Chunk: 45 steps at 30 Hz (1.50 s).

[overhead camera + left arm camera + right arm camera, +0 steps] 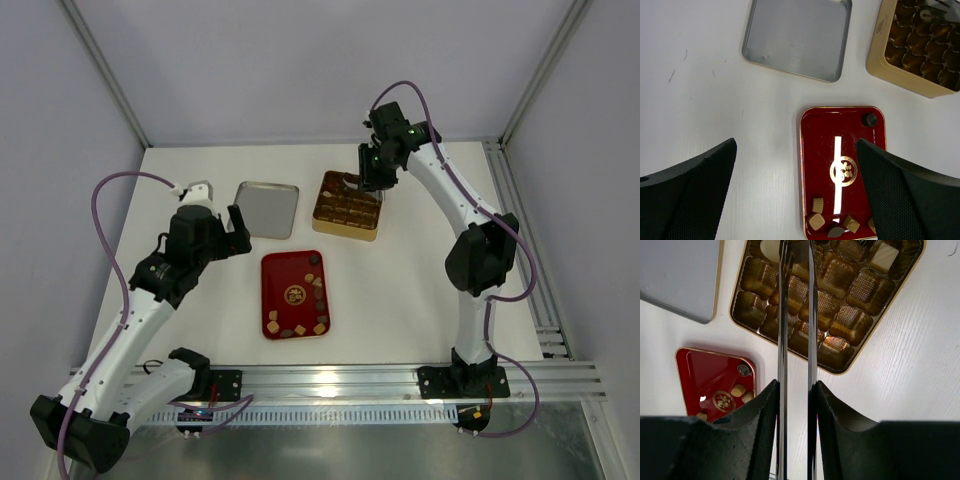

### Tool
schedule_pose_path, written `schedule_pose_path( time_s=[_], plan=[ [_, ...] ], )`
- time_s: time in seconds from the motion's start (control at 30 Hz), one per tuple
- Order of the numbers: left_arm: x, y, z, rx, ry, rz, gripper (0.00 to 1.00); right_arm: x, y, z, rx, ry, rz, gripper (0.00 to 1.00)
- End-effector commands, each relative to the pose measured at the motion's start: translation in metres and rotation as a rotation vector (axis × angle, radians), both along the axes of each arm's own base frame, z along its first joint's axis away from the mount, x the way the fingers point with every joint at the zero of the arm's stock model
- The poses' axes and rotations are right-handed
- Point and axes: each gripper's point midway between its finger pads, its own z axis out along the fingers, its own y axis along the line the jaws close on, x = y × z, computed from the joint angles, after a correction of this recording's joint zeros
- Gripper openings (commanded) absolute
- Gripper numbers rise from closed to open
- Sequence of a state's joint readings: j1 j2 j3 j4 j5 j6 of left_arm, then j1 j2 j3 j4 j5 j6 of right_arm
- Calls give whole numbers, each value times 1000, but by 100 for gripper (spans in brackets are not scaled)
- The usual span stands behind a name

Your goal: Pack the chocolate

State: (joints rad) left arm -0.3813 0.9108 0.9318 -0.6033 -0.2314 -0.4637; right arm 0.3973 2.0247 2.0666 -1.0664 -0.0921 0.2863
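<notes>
Chocolate pieces (316,290), dark and tan, lie along the right and near edges of the red tray (290,270). In the left wrist view, tan cubes (816,220) sit at the tray's near end and a dark piece (870,119) in its far corner. My left gripper (796,145) hangs open to the left of the tray, holding nothing. My right gripper (796,387) is shut on metal tongs (783,315), whose tips reach over the gold tin (862,287). A whitish piece (770,247) lies in a compartment beside the tong tips. A pale square piece (883,256) sits in another compartment.
The tin's silver lid (267,208) lies open side up, left of the gold tin (345,232) and beyond the tray. The left gripper (220,203) is just left of the lid. The right gripper (368,175) is over the tin's far edge. Frame posts stand at the back corners.
</notes>
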Motion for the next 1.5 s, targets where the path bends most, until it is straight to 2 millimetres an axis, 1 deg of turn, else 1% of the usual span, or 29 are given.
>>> schedule_pose_path(
  time_s=[0.0,0.13,0.3,0.43,0.47,0.53,0.57,0.6,0.63,0.67,0.7,0.77,0.8,0.83,0.87,0.9,0.93,1.0,1.03,1.1,1.13,1.17,1.23,1.27,1.33,1.4,1.47],
  plan=[
    [5,-1,11,-13,-33,7,100,6,8,25,45,-78,13,37],
    [4,0,11,-13,-33,8,100,4,7,22,48,-71,14,40],
    [4,0,12,-15,-34,9,100,3,8,26,56,-74,18,41],
    [5,-1,12,-17,-35,6,100,-1,7,39,63,-91,20,41],
    [4,-1,12,-17,-35,5,100,-5,8,47,70,-103,23,40],
    [4,-1,13,-19,-36,3,100,-12,8,54,70,-111,36,40],
    [4,-1,13,-19,-36,3,100,-19,12,57,71,-110,53,40],
    [4,-2,12,-19,-34,2,100,-27,9,67,71,-120,58,40],
    [4,-1,13,-20,-36,2,100,-36,10,64,63,-107,72,40],
    [4,-2,13,-21,-37,1,100,-48,13,76,74,-131,92,40],
    [4,-2,15,-23,-41,1,100,-58,14,68,62,-106,107,40],
    [4,-2,14,-23,-39,0,100,-76,17,69,58,-102,130,40],
    [4,-2,14,-23,-41,-2,100,-90,25,67,53,-96,164,40],
    [3,-2,15,-26,-42,-1,100,-104,23,65,46,-85,180,40],
    [3,-2,15,-25,-43,-2,100,-115,25,63,35,-81,195,40],
    [3,-2,15,-26,-43,0,100,-130,32,61,23,-70,230,40],
    [3,-2,16,-26,-45,-2,100,-145,31,60,17,-61,250,40],
    [3,-2,16,-28,-47,-1,100,-166,34,57,14,-37,277,40],
    [3,-2,16,-28,-47,-1,100,-184,38,53,9,-19,315,40],
    [3,-2,17,-27,-49,2,100,-204,38,48,5,13,338,40],
    [3,-1,17,-26,-49,1,100,-218,39,40,-11,40,366,40],
    [3,-1,17,-26,-50,2,100,-227,37,42,-7,41,372,40],
    [3,-1,16,-27,-48,3,100,-241,35,35,-17,74,382,40],
    [3,-2,16,-28,-46,-2,100,-251,37,34,-15,80,406,40],
    [3,-3,16,-30,-45,-3,100,-262,38,29,-25,106,422,40],
    [4,-3,17,-32,-48,-5,100,-269,39,24,-36,112,438,40],
    [3,-3,15,-30,-42,-3,100,-270,40,20,-39,119,435,40]
  ],
)
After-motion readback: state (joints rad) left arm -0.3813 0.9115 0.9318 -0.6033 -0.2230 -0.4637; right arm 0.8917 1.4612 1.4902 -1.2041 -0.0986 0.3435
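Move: My right hand holds the tongs, their tips already down in the box with a brown chocolate. That slot is about 5 cm ahead, 4 cm left and 11 cm below my hand; the box's middle is level with my hand, some 3 cm left. The cream shell sits 9 cm left and 2 cm ahead. The red tray lies about 23 cm back and 16 cm left. From my left hand the slot is some 20 cm ahead and 26 cm right. I hold my right hand still over the slot and ease the tongs slightly open to let go of the chocolate. Then I lift about 5 cm clear of the box and swing back some 26 cm, drifting a little left and sinking again to nearly my old height, the hand turning about 25 degrees counter-clockwise, until the tips hang by the red tray's right edge. I keep my grip on the tongs. ##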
